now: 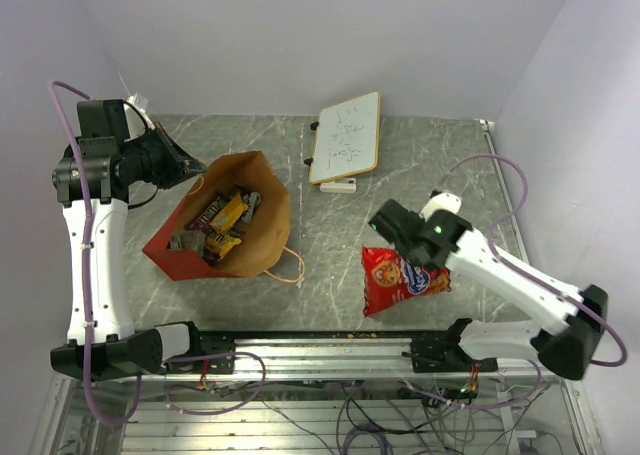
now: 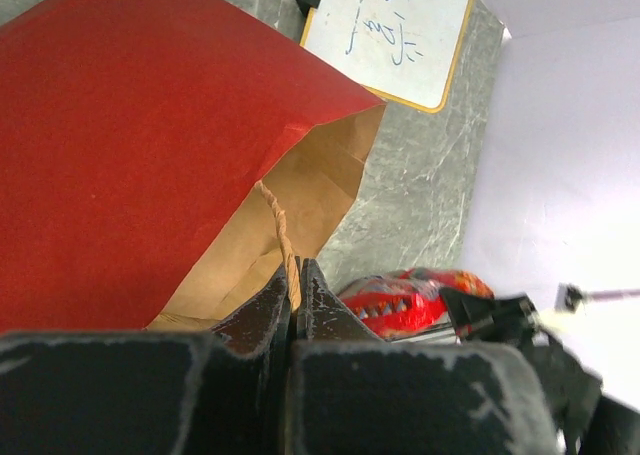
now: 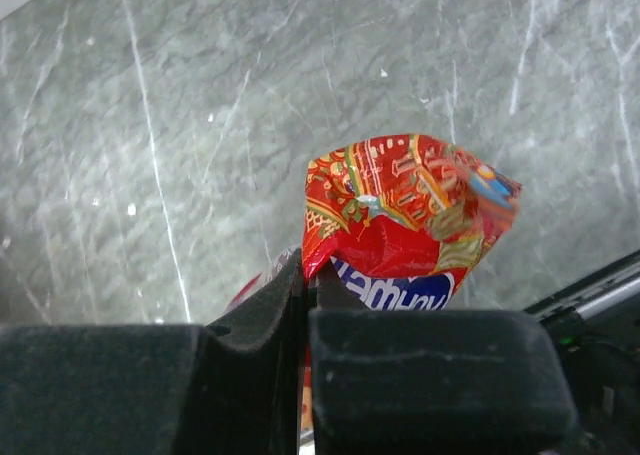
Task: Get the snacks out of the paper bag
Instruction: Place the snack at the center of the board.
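Note:
The paper bag [image 1: 262,185] lies tilted on the left of the table, mouth open upward, red outside [image 2: 130,145] and brown inside [image 2: 315,190]. Several small candy bars [image 1: 222,223] in yellow, brown and silver wrappers lie inside it. My left gripper [image 1: 198,168] is at the bag's far-left rim, shut on its twisted paper handle [image 2: 284,237]. The red cookie packet [image 1: 400,281] with a blue logo lies outside the bag, to the right of it. My right gripper [image 1: 386,243] is shut on the packet's top edge [image 3: 400,210], pinching the crinkled foil.
A small whiteboard [image 1: 346,137] with a white eraser [image 1: 338,185] lies at the back centre. The bag's other handle [image 1: 291,266] loops out toward the near edge. A metal rail [image 1: 330,345] runs along the table's front between the arm bases.

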{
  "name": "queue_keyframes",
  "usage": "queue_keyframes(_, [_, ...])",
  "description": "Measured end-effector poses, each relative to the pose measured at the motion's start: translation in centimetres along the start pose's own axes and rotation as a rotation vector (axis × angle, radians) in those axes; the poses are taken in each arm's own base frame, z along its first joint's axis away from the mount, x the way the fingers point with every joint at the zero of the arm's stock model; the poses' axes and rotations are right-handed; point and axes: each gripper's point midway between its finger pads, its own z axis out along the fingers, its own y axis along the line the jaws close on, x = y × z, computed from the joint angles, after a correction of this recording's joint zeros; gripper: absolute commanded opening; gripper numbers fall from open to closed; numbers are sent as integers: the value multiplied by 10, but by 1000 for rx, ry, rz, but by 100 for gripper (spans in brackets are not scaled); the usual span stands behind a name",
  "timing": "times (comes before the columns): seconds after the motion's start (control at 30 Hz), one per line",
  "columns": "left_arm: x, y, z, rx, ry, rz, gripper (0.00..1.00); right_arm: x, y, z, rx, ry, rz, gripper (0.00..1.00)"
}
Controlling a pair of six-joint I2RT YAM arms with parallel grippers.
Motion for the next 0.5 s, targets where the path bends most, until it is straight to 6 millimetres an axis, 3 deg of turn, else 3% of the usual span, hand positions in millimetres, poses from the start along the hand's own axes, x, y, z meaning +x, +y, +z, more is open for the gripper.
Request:
queue_keyframes(0.13, [5, -6, 0, 23, 18, 14, 7, -9, 19, 48, 64, 81, 67, 0])
queue_keyframes(0.23, [11, -15, -1, 64, 37, 43, 7, -23, 32, 81, 48, 128, 134, 18])
queue_keyframes(0.33, [19, -25, -6, 110, 52, 73, 7, -45, 60, 108, 0, 147, 173, 35])
queue_keyframes(0.43, [32, -29, -15, 147, 62, 89, 7, -58, 89, 124, -80, 159, 176, 48])
queue_keyframes(0.5, [42, -29, -21, 168, 70, 92, 7, -57, 97, 126, -121, 181, 162, 54])
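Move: Pinched in the right fingers, the red candy bag hangs with its middle about 5 cm back of the hand and 8 cm below. Its spot on the table lies some 7 cm ahead of that hand, 4 cm left and 15 cm below; the eraser is about 23 cm ahead and 19 cm left, the whiteboard 35 cm ahead and 18 cm left. From the left hand, that spot lies roughly 48 cm right, 2 cm back and 32 cm down. Sweeping forward about 16 cm and sinking some 4 cm, the right hand carries the candy bag low out over the table, then opens its fingers to about half on the way and lets go, drifting slightly left as its left side rolls up about 15 degrees. The left hand keeps its shut grip on the paper bag's handle and draws it back and right about 5 cm, turning slightly clockwise. ##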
